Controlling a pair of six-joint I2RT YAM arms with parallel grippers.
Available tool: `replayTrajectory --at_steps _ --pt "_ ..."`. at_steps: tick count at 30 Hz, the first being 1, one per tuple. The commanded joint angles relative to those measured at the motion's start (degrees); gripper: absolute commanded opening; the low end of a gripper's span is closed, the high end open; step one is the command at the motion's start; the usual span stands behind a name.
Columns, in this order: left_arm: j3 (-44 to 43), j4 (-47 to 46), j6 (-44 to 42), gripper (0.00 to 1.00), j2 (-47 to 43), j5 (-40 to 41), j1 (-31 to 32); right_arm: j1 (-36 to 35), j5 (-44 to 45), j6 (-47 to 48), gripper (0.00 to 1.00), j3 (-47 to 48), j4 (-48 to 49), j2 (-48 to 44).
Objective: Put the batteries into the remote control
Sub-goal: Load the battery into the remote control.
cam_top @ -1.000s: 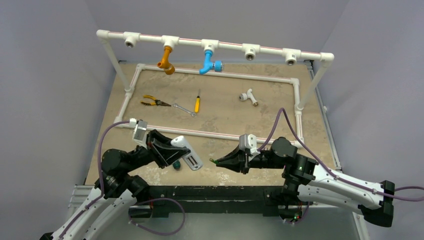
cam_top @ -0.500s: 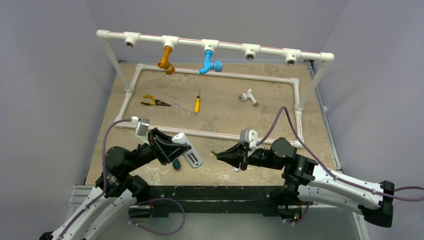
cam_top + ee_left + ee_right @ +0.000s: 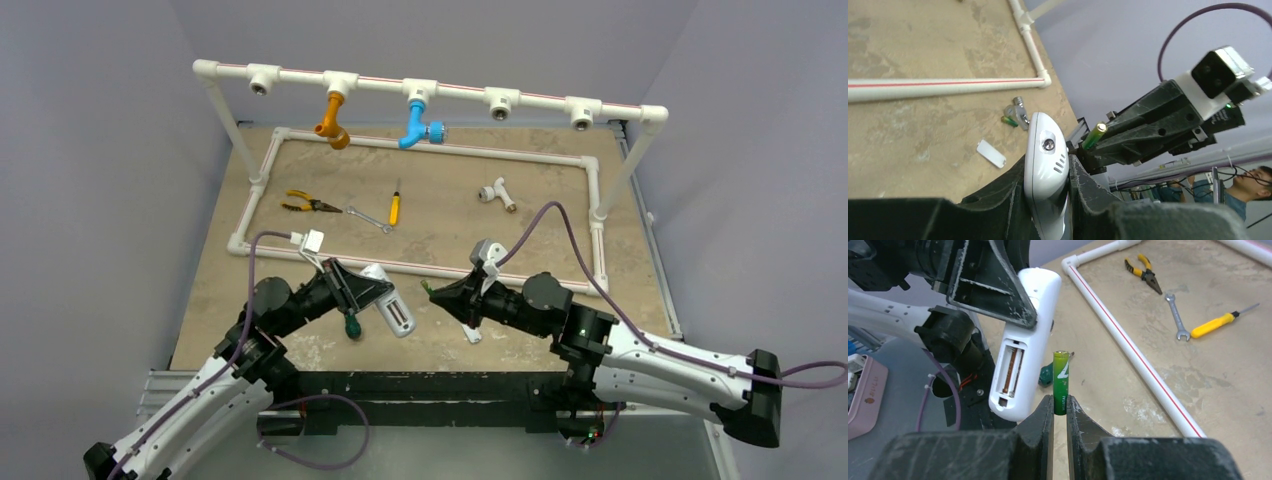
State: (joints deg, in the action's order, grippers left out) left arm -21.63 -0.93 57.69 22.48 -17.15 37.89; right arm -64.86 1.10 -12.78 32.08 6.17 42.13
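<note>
My left gripper [image 3: 366, 297] is shut on the white remote control [image 3: 389, 309] and holds it above the near table edge. In the left wrist view the remote control [image 3: 1047, 150] sits clamped between the left gripper [image 3: 1047, 167] jaws. Its open battery recess [image 3: 1010, 365] faces my right gripper [image 3: 1059, 405]. That gripper is shut on the lower end of a green battery [image 3: 1061, 377], which stands upright just right of the remote control [image 3: 1025, 340], not touching it. The same battery [image 3: 1095, 135] shows in the left wrist view. Another green battery [image 3: 1008, 121] lies on the table.
A small white cover plate [image 3: 991, 153] lies near the front edge. A dark-green-handled screwdriver [image 3: 352, 326] lies under the remote. Pliers [image 3: 305, 204], a wrench [image 3: 368, 218], a yellow screwdriver [image 3: 395, 207] and a pipe tee [image 3: 497, 192] lie inside the white pipe frame [image 3: 430, 268].
The left arm has reached forward, carrying the remote a little to the right. The right gripper has moved up the table with its battery, closer to the remote. Both grips are unchanged.
</note>
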Motion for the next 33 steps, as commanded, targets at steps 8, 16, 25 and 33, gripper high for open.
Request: replayTrajectory --at_steps 8,16,25,33 --pt "1.2 3.9 11.9 0.0 4.3 7.4 -0.3 -3.5 6.2 -5.7 0.0 2.9 12.3 10.4" --pt "2.5 2.4 14.5 0.0 5.0 8.0 -0.3 -6.0 7.4 -8.3 0.0 4.1 13.8 15.7" --pt "2.2 1.8 14.3 0.0 6.3 7.1 -0.2 -8.5 11.9 -8.6 0.0 5.5 11.5 20.0" --pt "2.6 1.8 14.6 0.0 6.0 6.8 -0.3 -9.0 14.4 -8.9 0.0 5.0 9.9 19.6"
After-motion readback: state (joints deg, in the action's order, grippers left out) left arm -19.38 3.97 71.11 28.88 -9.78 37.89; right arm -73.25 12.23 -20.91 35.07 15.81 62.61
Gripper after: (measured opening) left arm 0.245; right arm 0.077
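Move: Back and to the left of the right hand, which already holds the battery, the open battery compartment of the remote control lies about 8 cm left, 4 cm back and 2 cm lower; from the left hand, gripping the remote, it is some 3 cm to the right and 5 cm back, about level. On the table some 23 cm below the right hand, the white cover lies about 9 cm right and 3 cm ahead, the teal screwdriver roughly 20 cm left and 5 cm ahead. Bringing the battery in over the compartment, the right hand travels about 6 cm left and sinks 5 cm, most of the drop in the second half, tipping slightly with its grip kept. The left hand, still clamping the remote, goes down about 6 cm and a little forward early on, tilting its forward side down some 20 degrees, then nearly stops. ##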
